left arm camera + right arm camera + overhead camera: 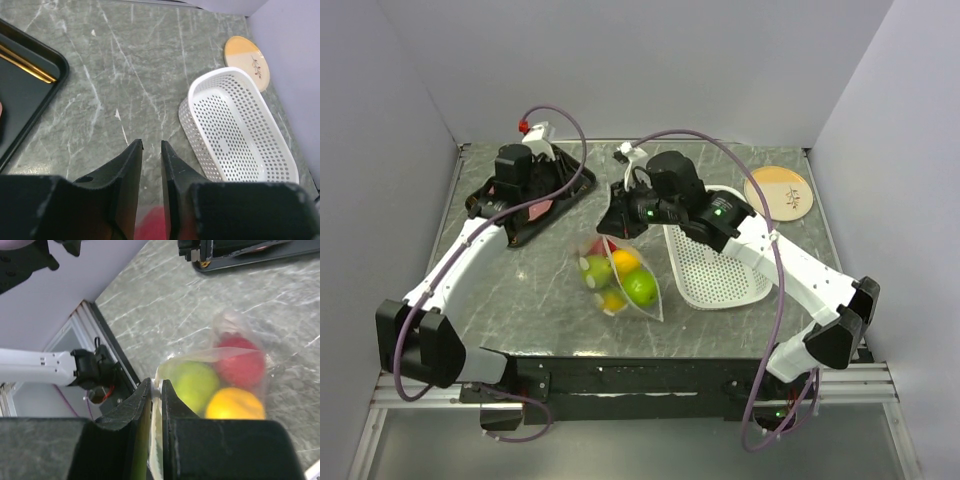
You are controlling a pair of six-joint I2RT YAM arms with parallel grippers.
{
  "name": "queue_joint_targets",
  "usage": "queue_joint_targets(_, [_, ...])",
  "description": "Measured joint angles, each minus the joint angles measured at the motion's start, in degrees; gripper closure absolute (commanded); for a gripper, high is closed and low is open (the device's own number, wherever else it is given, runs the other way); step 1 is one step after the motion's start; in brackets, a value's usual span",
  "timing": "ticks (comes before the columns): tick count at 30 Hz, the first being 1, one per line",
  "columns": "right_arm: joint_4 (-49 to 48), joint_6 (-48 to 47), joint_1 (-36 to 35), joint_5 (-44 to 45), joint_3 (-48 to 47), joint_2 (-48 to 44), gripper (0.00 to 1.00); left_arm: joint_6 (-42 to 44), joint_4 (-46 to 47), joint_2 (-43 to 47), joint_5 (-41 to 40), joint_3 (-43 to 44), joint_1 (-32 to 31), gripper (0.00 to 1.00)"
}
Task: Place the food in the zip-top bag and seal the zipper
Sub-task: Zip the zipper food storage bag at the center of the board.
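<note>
The clear dotted zip-top bag (620, 275) lies mid-table with food inside: green apples (640, 288), an orange citrus (625, 260) and a yellow one. My right gripper (613, 228) is at the bag's far end. In the right wrist view it (156, 385) is shut on the white zipper (156, 450); a green apple (192, 382), a red apple (240, 360) and an orange citrus (234, 402) show through the bag. My left gripper (555, 190) is over the black tray. Its jaws (151, 145) stand a narrow gap apart, with nothing between the tips and a red blur below.
A white perforated basket (720, 265) lies right of the bag and also shows in the left wrist view (235, 135). A round tan plate (778, 192) sits at the back right. The black tray (490, 195) at the back left has gold handles (25, 65). Walls enclose the table.
</note>
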State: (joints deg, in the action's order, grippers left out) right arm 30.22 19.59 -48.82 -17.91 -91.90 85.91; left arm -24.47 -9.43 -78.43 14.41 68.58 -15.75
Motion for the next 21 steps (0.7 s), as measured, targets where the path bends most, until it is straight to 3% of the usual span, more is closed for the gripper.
queue_joint_targets(5, [1.05, -2.21, 1.70, 0.96, 0.76, -0.39, 0.94, 1.16, 2.82, 2.73, 5.27, -3.30, 0.09, 0.70])
queue_joint_targets(11, [-0.37, -6.16, 10.67, 0.72, 5.01, 1.07, 0.95, 1.27, 10.69, 1.46, 14.75, -7.48, 0.09, 0.70])
queue_joint_targets(21, [-5.60, -11.67, 12.90, 3.41, 8.17, 7.13, 0.95, -4.15, 27.39, -16.06, 30.23, -6.64, 0.09, 0.71])
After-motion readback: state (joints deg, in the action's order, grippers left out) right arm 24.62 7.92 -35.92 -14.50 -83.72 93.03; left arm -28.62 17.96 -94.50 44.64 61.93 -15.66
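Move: The zipper of the bag, pinched in the right hand, lies about 13 cm back and 6 cm right of the left hand, perhaps 5 cm higher; the black tray is some 10 cm to that hand's left, 3 cm ahead and 22 cm down. From the right hand, the filled bag hangs about 3 cm back and 13 cm below, and the white basket stands some 25 cm right, 5 cm ahead, 22 cm down. Still pinching the zipper edge, the right hand carries the bag forward about 11 cm, down 10 and right 6, its fingers tipping some 15 degrees lower. The empty left hand first draws back a little, then swings right about 8 cm and down 6 towards the held zipper, turning some 30 degrees clockwise, its fingers staying slightly open. ##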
